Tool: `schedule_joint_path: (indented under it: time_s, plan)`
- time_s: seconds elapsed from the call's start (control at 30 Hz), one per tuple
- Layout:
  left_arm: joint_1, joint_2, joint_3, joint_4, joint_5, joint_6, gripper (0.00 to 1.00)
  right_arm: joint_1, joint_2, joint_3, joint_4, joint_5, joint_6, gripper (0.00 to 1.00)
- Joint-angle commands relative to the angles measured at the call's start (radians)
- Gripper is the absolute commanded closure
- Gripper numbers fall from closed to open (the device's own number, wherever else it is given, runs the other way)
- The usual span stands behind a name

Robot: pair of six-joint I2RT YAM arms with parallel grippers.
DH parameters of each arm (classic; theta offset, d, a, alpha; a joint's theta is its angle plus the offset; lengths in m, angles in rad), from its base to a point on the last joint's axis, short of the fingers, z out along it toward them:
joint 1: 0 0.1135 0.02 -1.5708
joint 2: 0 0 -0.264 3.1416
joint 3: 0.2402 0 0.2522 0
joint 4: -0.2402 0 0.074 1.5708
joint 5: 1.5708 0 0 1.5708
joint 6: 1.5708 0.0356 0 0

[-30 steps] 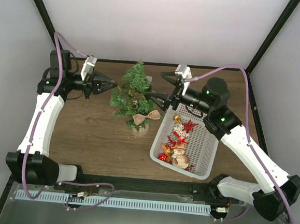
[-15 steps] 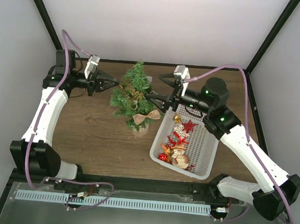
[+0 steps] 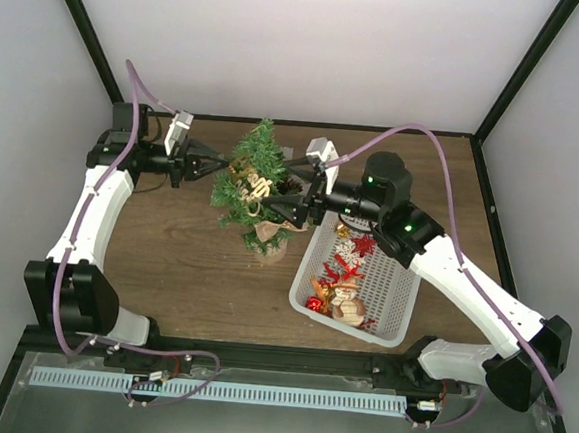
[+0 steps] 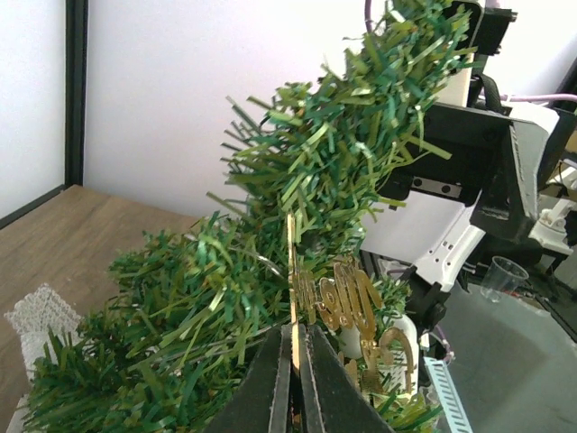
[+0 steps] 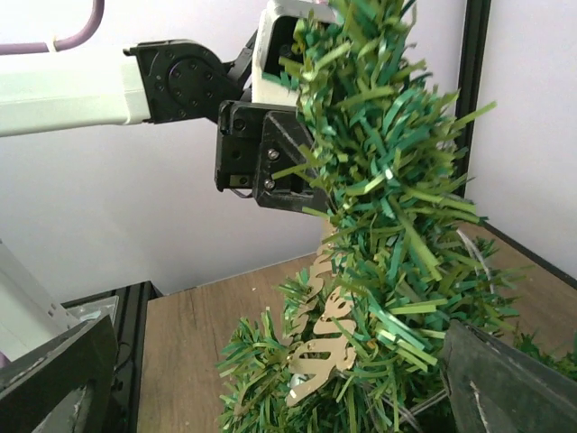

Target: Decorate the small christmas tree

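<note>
The small christmas tree stands at the back middle of the table on its tan base. My left gripper reaches into it from the left, shut on the thin gold strip of a gold lettering ornament that lies among the branches. The same ornament shows in the right wrist view, hanging in the needles. My right gripper comes in from the right, open wide. One of its fingers stands on each side of the tree, and neither grips anything.
A white slotted basket lies right of the tree, holding a red star, a white snowflake, red baubles and a snowman figure. A black frame borders the table, with white walls behind.
My right gripper has moved left from the basket's top edge until it straddles the tree. My left gripper has come down a little at the branches, still holding the gold ornament.
</note>
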Motion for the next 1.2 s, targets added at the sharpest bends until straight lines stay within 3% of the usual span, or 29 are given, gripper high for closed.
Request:
schedule_joint_path:
  time_s: [0.0,0.87,0.97,1.07,1.13,1.17]
  plan:
    - [0.012,0.026,0.001,-0.063,0.23,0.118,0.98,0.017,-0.002,0.052,-0.015,0.043,-0.014,0.09]
    - [0.042,0.154,0.115,-0.472,0.229,0.473,0.72,0.019,-0.002,0.041,-0.008,0.054,-0.012,0.09]
    - [0.046,0.196,0.162,-0.631,0.228,0.617,0.66,0.018,-0.006,0.034,-0.003,0.055,-0.009,0.09]
    - [0.049,0.259,0.231,-0.91,0.228,0.868,0.57,0.018,-0.013,0.026,0.002,0.059,-0.009,0.09]
    - [0.051,0.286,0.251,-0.933,0.227,0.873,0.46,0.018,-0.014,0.024,0.003,0.062,-0.01,0.09]
    - [0.053,0.289,0.246,-0.934,0.226,0.879,0.34,0.018,-0.016,0.022,0.002,0.063,-0.011,0.08]
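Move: The gold lettering sign is already pinched in my left fingertips. The branches it goes onto, on the tree's left side, lie about 4 cm to my left hand's right, 2 cm back and 4 cm below. The pinecone sits about 13 cm right, 1 cm back and 6 cm lower; the burlap bow is some 12 cm right, 4 cm back and 15 cm down. From my right hand those branches are roughly 6 cm left, 2 cm back and 3 cm below. I lower the gold sign onto the tree's left-side branches with my left hand, going down about 3.5 cm and easing some 2 cm forward, while the wrist rolls slightly. Most of the sinking comes first; my shut fingers part slowly, then faster to about half open, letting go of the sign as the hand edges left. My right hand stays put with its wide-open fingers around the tree's other side. ##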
